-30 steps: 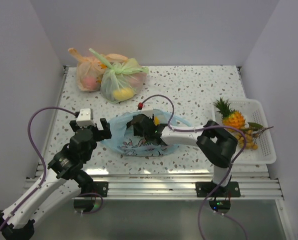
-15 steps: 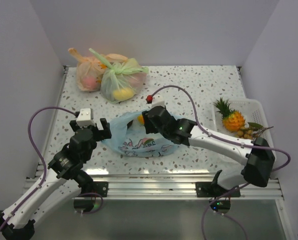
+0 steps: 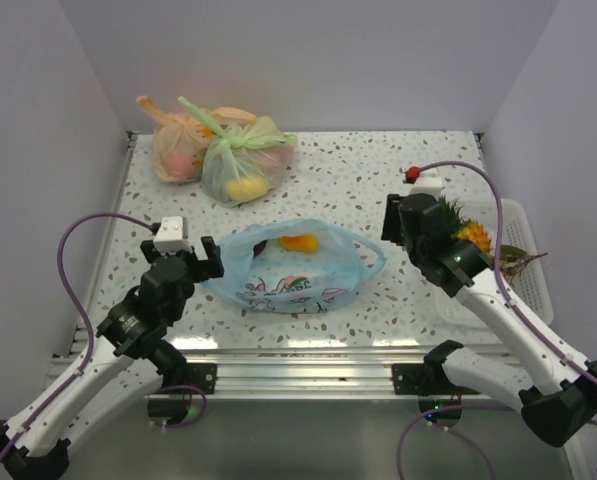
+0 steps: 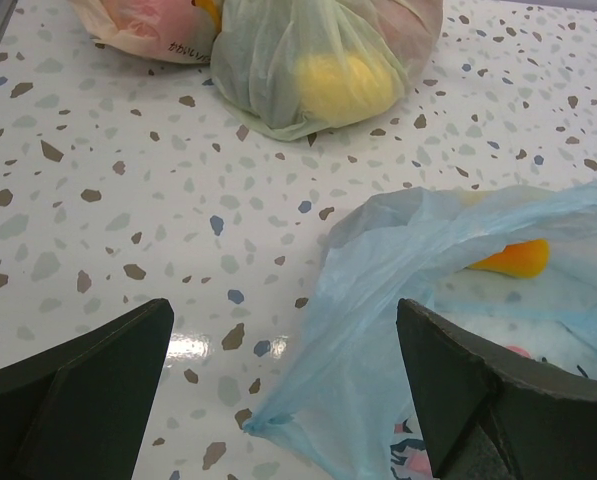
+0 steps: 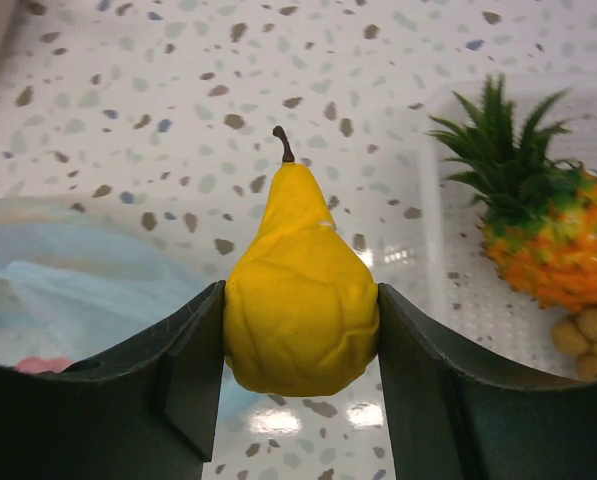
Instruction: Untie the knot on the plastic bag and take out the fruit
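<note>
The light blue plastic bag (image 3: pixel 293 275) lies flat at mid-table with its mouth open; no knot shows on it. An orange fruit piece (image 3: pixel 300 242) lies inside the bag and also shows in the left wrist view (image 4: pixel 513 258). My left gripper (image 3: pixel 183 262) stands open by the bag's left edge (image 4: pixel 378 330), holding nothing. My right gripper (image 3: pixel 398 228) is shut on a yellow pear (image 5: pixel 298 290), above the table between the bag and the white tray (image 3: pixel 533 290). A pineapple (image 5: pixel 538 230) and tan berries (image 5: pixel 583 335) lie in the tray.
A tied green bag (image 3: pixel 243 160) and a tied orange bag (image 3: pixel 178 150), both with fruit inside, sit at the back left. The green bag (image 4: pixel 318 60) fills the top of the left wrist view. Grey walls close in three sides.
My right arm has come up out of the blue bag with the pear and swung right, toward the tray. The bag has settled flat. The left arm has not moved.
</note>
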Controlling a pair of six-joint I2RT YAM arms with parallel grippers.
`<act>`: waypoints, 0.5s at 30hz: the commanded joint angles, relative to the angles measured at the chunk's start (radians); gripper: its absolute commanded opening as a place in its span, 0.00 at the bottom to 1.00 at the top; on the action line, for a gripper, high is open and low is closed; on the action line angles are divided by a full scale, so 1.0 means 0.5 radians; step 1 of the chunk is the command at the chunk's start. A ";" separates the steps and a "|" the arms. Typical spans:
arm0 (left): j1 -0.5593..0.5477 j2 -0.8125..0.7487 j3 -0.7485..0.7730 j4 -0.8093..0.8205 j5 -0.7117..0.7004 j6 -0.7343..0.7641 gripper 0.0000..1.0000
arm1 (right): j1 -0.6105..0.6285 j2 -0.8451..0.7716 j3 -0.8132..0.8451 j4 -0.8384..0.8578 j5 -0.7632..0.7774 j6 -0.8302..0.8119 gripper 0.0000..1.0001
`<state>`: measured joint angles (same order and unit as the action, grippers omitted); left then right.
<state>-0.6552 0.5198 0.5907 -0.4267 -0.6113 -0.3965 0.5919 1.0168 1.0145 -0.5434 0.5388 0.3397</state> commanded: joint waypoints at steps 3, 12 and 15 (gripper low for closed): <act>0.010 0.016 -0.016 0.108 0.008 0.048 1.00 | -0.238 -0.138 -0.121 -0.171 0.183 -0.002 0.01; 0.010 0.010 -0.013 0.108 0.008 0.045 1.00 | -0.879 -0.086 -0.342 -0.147 0.104 0.143 0.18; 0.010 0.010 -0.016 0.108 0.005 0.041 1.00 | -1.014 -0.043 -0.378 -0.125 0.009 0.128 0.42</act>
<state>-0.6548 0.5243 0.5907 -0.4267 -0.6060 -0.3965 0.1356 0.9779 0.8356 -0.6289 0.5877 0.3851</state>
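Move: The basket's middle lies roughly 26 cm to the right of the right hand, about level with it fore and aft and some 18 cm lower. Inside, the pineapple is about 20 cm right and 5 cm ahead, the brown fruit bunch about 28 cm right and 4 cm back. The blue bag's middle lies some 21 cm to the left and 2 cm back. From the left hand, the basket is about 70 cm right and 5 cm ahead. Swinging the pear away from the blue bag and in over the basket's near-left part, the right hand travels quickly right, about 15 cm, while sinking some 7 cm. The wrist turns clockwise about 30 degrees and tips farther down; the fingers keep their pinch on the pear's round end. ##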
